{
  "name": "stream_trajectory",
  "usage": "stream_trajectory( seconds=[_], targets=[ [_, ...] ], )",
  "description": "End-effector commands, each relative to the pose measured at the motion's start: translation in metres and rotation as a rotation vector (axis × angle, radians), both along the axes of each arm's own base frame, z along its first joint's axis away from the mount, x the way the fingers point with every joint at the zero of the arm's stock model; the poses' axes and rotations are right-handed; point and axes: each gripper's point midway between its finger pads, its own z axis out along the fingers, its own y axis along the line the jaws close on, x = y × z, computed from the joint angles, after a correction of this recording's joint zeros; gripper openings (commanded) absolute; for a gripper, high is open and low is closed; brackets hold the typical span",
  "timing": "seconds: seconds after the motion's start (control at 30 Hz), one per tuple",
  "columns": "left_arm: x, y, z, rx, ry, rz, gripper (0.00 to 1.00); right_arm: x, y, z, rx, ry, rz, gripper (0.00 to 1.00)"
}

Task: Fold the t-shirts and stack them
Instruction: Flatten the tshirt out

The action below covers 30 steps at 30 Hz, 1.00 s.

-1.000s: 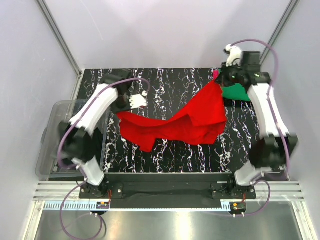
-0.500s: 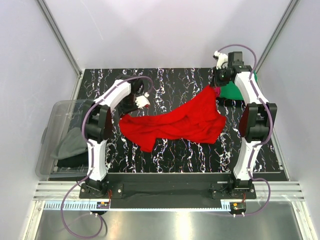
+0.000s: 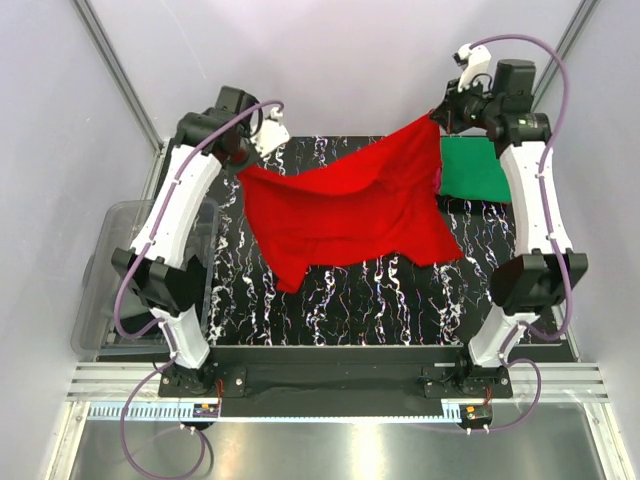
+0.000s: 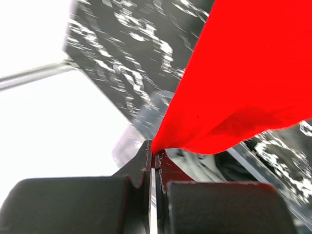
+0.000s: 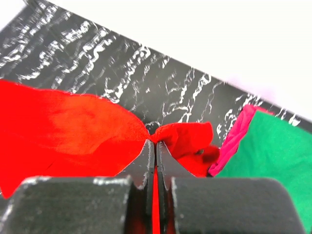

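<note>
A bright red t-shirt hangs spread above the black marbled table, stretched between both arms. My left gripper is shut on its upper left corner; the left wrist view shows that corner of the red t-shirt pinched at the fingertips. At the upper right corner my right gripper is shut on the cloth, its jaws clamped over a fold of the red t-shirt. The green t-shirt, folded square, lies at the back right, with a strip of pink t-shirt showing under the green t-shirt.
A clear plastic bin sits off the table's left edge. Grey walls and metal frame posts close in the back and sides. The left wrist view shows the bin rim below the hanging cloth.
Both arms rose and moved toward the back, lifting the red t-shirt off the table. It went from a crumpled band to a hanging sheet pulled taut between the two grippers.
</note>
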Motion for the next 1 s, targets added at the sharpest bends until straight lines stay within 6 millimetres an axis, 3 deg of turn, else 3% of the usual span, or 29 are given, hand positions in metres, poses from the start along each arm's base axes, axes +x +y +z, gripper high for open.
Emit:
stream_trajectory(
  seconds=[0.0, 0.13, 0.17, 0.2, 0.23, 0.27, 0.3, 0.33, 0.37, 0.4, 0.43, 0.53, 0.63, 0.77, 0.83, 0.9, 0.93, 0.97],
  targets=[
    [-0.006, 0.003, 0.059, 0.008, -0.174, -0.014, 0.00, -0.029, 0.008, 0.061, 0.025, -0.130, 0.045, 0.00],
    [-0.015, -0.004, 0.077, 0.002, -0.243, -0.052, 0.00, -0.061, 0.006, 0.062, -0.024, -0.135, 0.068, 0.00],
    [-0.018, -0.006, 0.069, 0.002, -0.223, -0.065, 0.00, -0.065, 0.003, 0.059, -0.045, -0.135, 0.060, 0.00],
    [-0.025, -0.007, 0.074, -0.012, -0.243, -0.081, 0.00, -0.072, 0.001, 0.040, -0.055, -0.081, 0.058, 0.00],
    [-0.030, -0.007, 0.067, -0.007, -0.222, -0.096, 0.00, -0.084, -0.001, 0.040, -0.070, -0.079, 0.055, 0.00],
    [-0.037, -0.008, 0.043, 0.015, -0.154, -0.117, 0.00, -0.092, -0.003, 0.028, -0.099, -0.047, 0.063, 0.00],
    [-0.048, -0.007, 0.034, 0.033, -0.116, -0.151, 0.00, -0.099, -0.005, 0.018, -0.117, -0.028, 0.064, 0.00],
    [-0.061, -0.006, 0.004, 0.060, -0.017, -0.182, 0.00, -0.110, -0.010, -0.003, -0.142, 0.019, 0.050, 0.00],
    [-0.071, -0.007, -0.011, 0.063, 0.035, -0.216, 0.00, -0.117, -0.014, -0.016, -0.174, 0.043, 0.052, 0.00],
    [-0.080, -0.004, -0.021, 0.085, 0.065, -0.240, 0.00, -0.125, -0.017, -0.043, -0.192, 0.105, 0.053, 0.00],
    [-0.091, 0.000, -0.047, 0.112, 0.143, -0.250, 0.00, -0.133, -0.021, -0.049, -0.213, 0.114, 0.042, 0.00],
    [-0.106, 0.008, -0.086, 0.161, 0.262, -0.264, 0.00, -0.148, -0.025, -0.092, -0.253, 0.212, 0.072, 0.00],
    [-0.105, 0.003, -0.110, 0.149, 0.338, -0.242, 0.00, -0.146, -0.027, -0.130, -0.264, 0.303, 0.080, 0.00],
    [-0.091, -0.016, -0.132, 0.098, 0.412, -0.207, 0.00, -0.123, -0.026, -0.168, -0.263, 0.365, 0.091, 0.00],
    [-0.085, -0.020, -0.134, 0.087, 0.410, -0.188, 0.00, -0.110, -0.032, -0.180, -0.287, 0.394, 0.071, 0.29],
    [-0.082, -0.021, -0.137, 0.088, 0.417, -0.172, 0.00, -0.105, -0.041, -0.188, -0.326, 0.406, 0.054, 0.47],
    [-0.082, -0.021, -0.138, 0.086, 0.419, -0.168, 0.00, -0.107, -0.044, -0.190, -0.346, 0.405, 0.055, 0.48],
    [-0.083, -0.022, -0.138, 0.080, 0.422, -0.169, 0.00, -0.109, -0.059, -0.192, -0.361, 0.402, 0.043, 0.49]
  ],
)
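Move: Both hands hold the red t-shirt up by its two far corners. My left hand's corner is bound for the table about 9 cm back, 1 cm right and 27 cm below; the clear bin's middle lies some 23 cm left and 14 cm back. My right hand's corner is bound for a spot about 12 cm back, 3 cm right and 34 cm below; the folded green t-shirt lies some 18 cm right of that hand and 3 cm ahead. I lift both corners another 4–5 cm, then sweep the red t-shirt back towards me and down to the table, my left hand ending about 15 cm lower, my right some 21 cm lower, fingers tipping down nearly 30 degrees. Near the bottom both hands ease forward slightly; my left keeps its pinch while my right opens about halfway and lets go. ##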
